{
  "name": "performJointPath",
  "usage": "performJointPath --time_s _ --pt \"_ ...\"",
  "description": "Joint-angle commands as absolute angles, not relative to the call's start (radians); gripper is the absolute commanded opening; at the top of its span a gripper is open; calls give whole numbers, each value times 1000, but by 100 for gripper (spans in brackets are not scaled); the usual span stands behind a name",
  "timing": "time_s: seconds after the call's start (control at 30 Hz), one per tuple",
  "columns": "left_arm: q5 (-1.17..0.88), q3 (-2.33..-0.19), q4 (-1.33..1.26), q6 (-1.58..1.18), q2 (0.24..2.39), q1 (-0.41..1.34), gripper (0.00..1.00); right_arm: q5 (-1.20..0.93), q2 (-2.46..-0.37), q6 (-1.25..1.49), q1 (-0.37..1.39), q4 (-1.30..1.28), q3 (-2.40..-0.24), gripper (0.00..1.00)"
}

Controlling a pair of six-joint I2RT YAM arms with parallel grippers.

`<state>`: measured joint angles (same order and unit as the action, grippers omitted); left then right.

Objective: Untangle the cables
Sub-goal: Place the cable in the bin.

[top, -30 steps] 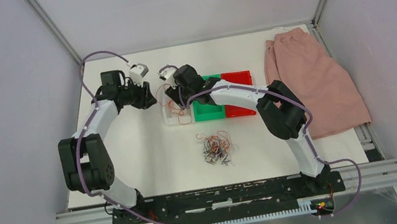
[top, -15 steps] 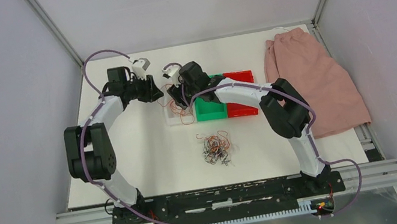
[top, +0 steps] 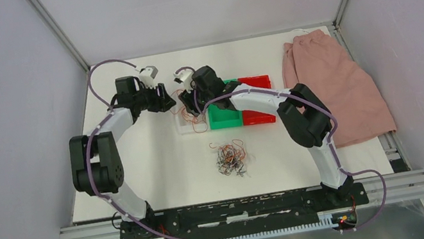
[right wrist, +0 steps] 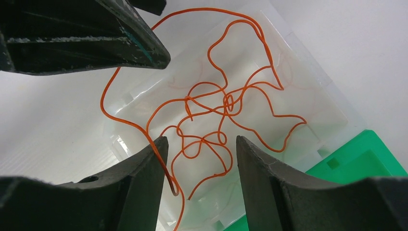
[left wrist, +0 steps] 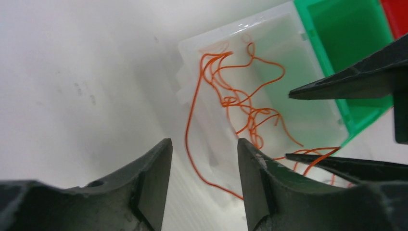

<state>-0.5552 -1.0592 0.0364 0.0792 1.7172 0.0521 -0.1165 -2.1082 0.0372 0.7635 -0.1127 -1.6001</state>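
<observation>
Several orange cables (right wrist: 216,106) lie in loose loops in a clear tray (top: 183,127) at the back of the table. A clump of orange, black and white cables (top: 229,158) rests on the table nearer the arms. My left gripper (left wrist: 204,149) hangs open over the tray's left edge, one orange strand (left wrist: 192,130) running loose through its gap. My right gripper (right wrist: 201,144) is open just above the tray, and a strand drapes against its left finger (right wrist: 144,168). The two grippers sit close together, tips almost meeting.
A green bin (top: 224,116) and a red bin (top: 256,109) stand right of the clear tray. A pink cloth (top: 334,86) covers the table's right side. The left gripper's fingers (right wrist: 96,38) fill the upper left of the right wrist view.
My left gripper has swung right toward the tray, and its jaws have opened. The right arm has barely moved.
</observation>
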Motion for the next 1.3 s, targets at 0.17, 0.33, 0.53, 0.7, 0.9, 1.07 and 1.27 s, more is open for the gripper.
performJointPath --time_s 0.17,0.33,0.53,0.7,0.9,1.07,1.27 --pt "-798 -1160 93 -10 1769 51 28 -123 -2087 46 756 -63 -1621 61" --pt "-776 -1151 78 22 1733 51 8 -118 -2094 53 748 -60 -1626 61" --pt "-767 -1129 40 60 1652 57 3 -116 -2112 57 736 -72 -1654 62" --pt "-766 -1149 44 70 1633 73 3 -118 -2137 70 727 -94 -1692 64" --pt "-725 -1120 62 125 1627 151 3 -208 -2133 170 679 -95 -1712 98" --pt "-609 -1121 77 212 1651 233 3 -238 -2081 137 654 -113 -1655 100" --pt "-420 -1126 76 340 1687 272 3 -271 -1997 124 617 -118 -1578 99"
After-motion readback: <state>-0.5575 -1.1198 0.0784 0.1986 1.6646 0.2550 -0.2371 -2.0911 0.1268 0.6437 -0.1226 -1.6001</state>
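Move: Just to the left hand's right, about 3 cm over and 1 cm back, at nearly fingertip height, runs an orange cable strand that arches up out of the white bin. The bin's middle lies some 6 cm right, 3 cm back and 7 cm below this hand; the green bin adjoins it, roughly 17 cm right and 4 cm back. From the right hand the strand is about 5 cm left and 2 cm ahead. Slipping about 3 cm to the right, the left hand shuts its fingers on the orange strand, lifts some 5 cm, then swings another 5 cm or so right over the white bin, sinking slightly and turning clockwise. The right hand, a cable loop still draped over one finger, eases about 3 cm forward and 3 cm right while its half-open fingers spread fully. ##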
